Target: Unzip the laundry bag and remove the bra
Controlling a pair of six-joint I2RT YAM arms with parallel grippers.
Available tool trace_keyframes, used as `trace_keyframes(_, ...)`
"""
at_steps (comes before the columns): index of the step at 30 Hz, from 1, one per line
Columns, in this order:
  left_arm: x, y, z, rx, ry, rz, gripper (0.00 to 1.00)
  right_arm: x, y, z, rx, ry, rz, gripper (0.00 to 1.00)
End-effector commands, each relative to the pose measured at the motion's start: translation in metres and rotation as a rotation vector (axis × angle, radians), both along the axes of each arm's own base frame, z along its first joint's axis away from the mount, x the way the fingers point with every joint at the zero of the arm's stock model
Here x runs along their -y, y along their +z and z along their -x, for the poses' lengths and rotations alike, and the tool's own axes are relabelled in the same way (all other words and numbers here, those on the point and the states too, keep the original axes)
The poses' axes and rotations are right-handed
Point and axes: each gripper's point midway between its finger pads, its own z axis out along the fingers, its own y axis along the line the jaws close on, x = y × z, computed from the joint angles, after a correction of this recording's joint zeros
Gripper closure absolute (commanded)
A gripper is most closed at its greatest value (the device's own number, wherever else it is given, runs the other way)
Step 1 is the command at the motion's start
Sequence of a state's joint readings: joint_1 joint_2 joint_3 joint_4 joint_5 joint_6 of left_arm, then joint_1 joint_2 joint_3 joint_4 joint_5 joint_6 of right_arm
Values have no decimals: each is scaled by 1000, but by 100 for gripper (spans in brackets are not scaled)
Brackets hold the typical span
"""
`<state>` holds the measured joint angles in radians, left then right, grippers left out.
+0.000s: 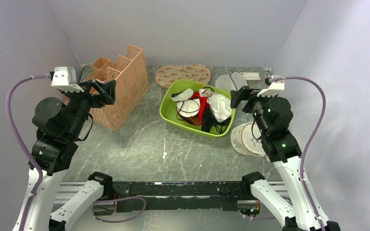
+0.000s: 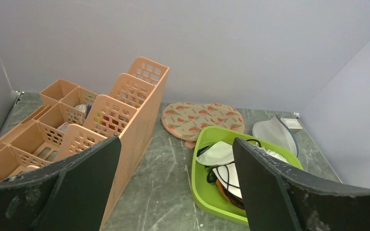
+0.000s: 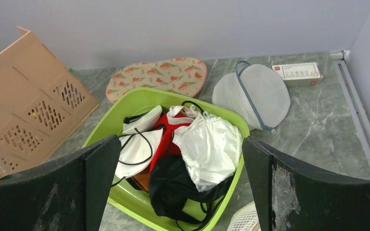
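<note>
The laundry bag (image 1: pixel 183 74) is a flat beige pouch with a red-and-green print, lying at the back of the table behind the green bin. It also shows in the left wrist view (image 2: pixel 202 120) and the right wrist view (image 3: pixel 156 77). Its zip cannot be made out, and the bra is hidden. My left gripper (image 1: pixel 101 92) hovers open over the orange organiser, far left of the pouch (image 2: pixel 176 144). My right gripper (image 1: pixel 238 98) hangs open at the bin's right edge, in front of the pouch (image 3: pixel 180 139). Neither holds anything.
A green bin (image 1: pixel 168 103) in the middle holds white, red and black garments with thin straps. An orange slotted organiser (image 1: pixel 120 86) stands at the left. A round white mesh pouch (image 1: pixel 231 82) and a small white box (image 1: pixel 250 76) lie back right; a round beige mesh disc (image 1: pixel 248 137) lies right.
</note>
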<state>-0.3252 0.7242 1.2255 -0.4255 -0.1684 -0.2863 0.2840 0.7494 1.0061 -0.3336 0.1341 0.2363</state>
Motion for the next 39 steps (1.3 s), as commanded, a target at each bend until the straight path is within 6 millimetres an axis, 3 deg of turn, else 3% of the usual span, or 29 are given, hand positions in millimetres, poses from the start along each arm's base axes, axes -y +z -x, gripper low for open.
trace_keyframes(1,12,2,-5,17,-78,20,2,4,1,1,16,-69,-81,0)
trace_keyframes(8,34,-7,-16,-15,-212,48,2,-1,-12,6,26,-92,-176,0)
trace_keyframes(18,86,-25,-36,-82,-518,173,1,-12,-19,23,101,-30,-260,0)
trace_keyframes(22,130,-44,-39,-155,-687,239,1,-16,-19,25,115,-9,-298,0)
trace_keyframes(28,213,-86,-40,-333,-804,183,1,-23,-19,28,126,24,-340,0)
trace_keyframes(32,248,-118,-60,-419,-708,111,1,-20,-18,31,134,17,-343,0)
trace_keyframes(35,249,-154,-100,-531,-435,68,1,-17,-15,34,150,13,-350,0)
trace_keyframes(39,243,-182,-147,-610,-130,75,1,-14,-11,39,174,13,-361,0)
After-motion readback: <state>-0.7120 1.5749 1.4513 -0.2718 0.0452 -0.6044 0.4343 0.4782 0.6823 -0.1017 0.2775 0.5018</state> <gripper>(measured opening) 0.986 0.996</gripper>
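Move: Well to the right of the left hand, some 33 cm, lies the green tub of laundry, about 18 cm farther out and 38 cm below. The grey mesh bag is 32 cm ahead and 51 cm right, the patterned mat 41 cm ahead and 27 cm right, the peach organizer 26 cm ahead and 8 cm left. From the right hand, the tub is about 14 cm ahead, 12 cm left and 30 cm below. Sweeping right nearly 28 cm with gathering speed, the open left hand sinks about 16 cm towards the green tub, yawing clockwise and tipping down some 30 degrees; it also gains 10 cm forward, about half of that in a late push as the yaw partly unwinds. The open right hand dips slightly and backs off a little, rolling its left side up. ##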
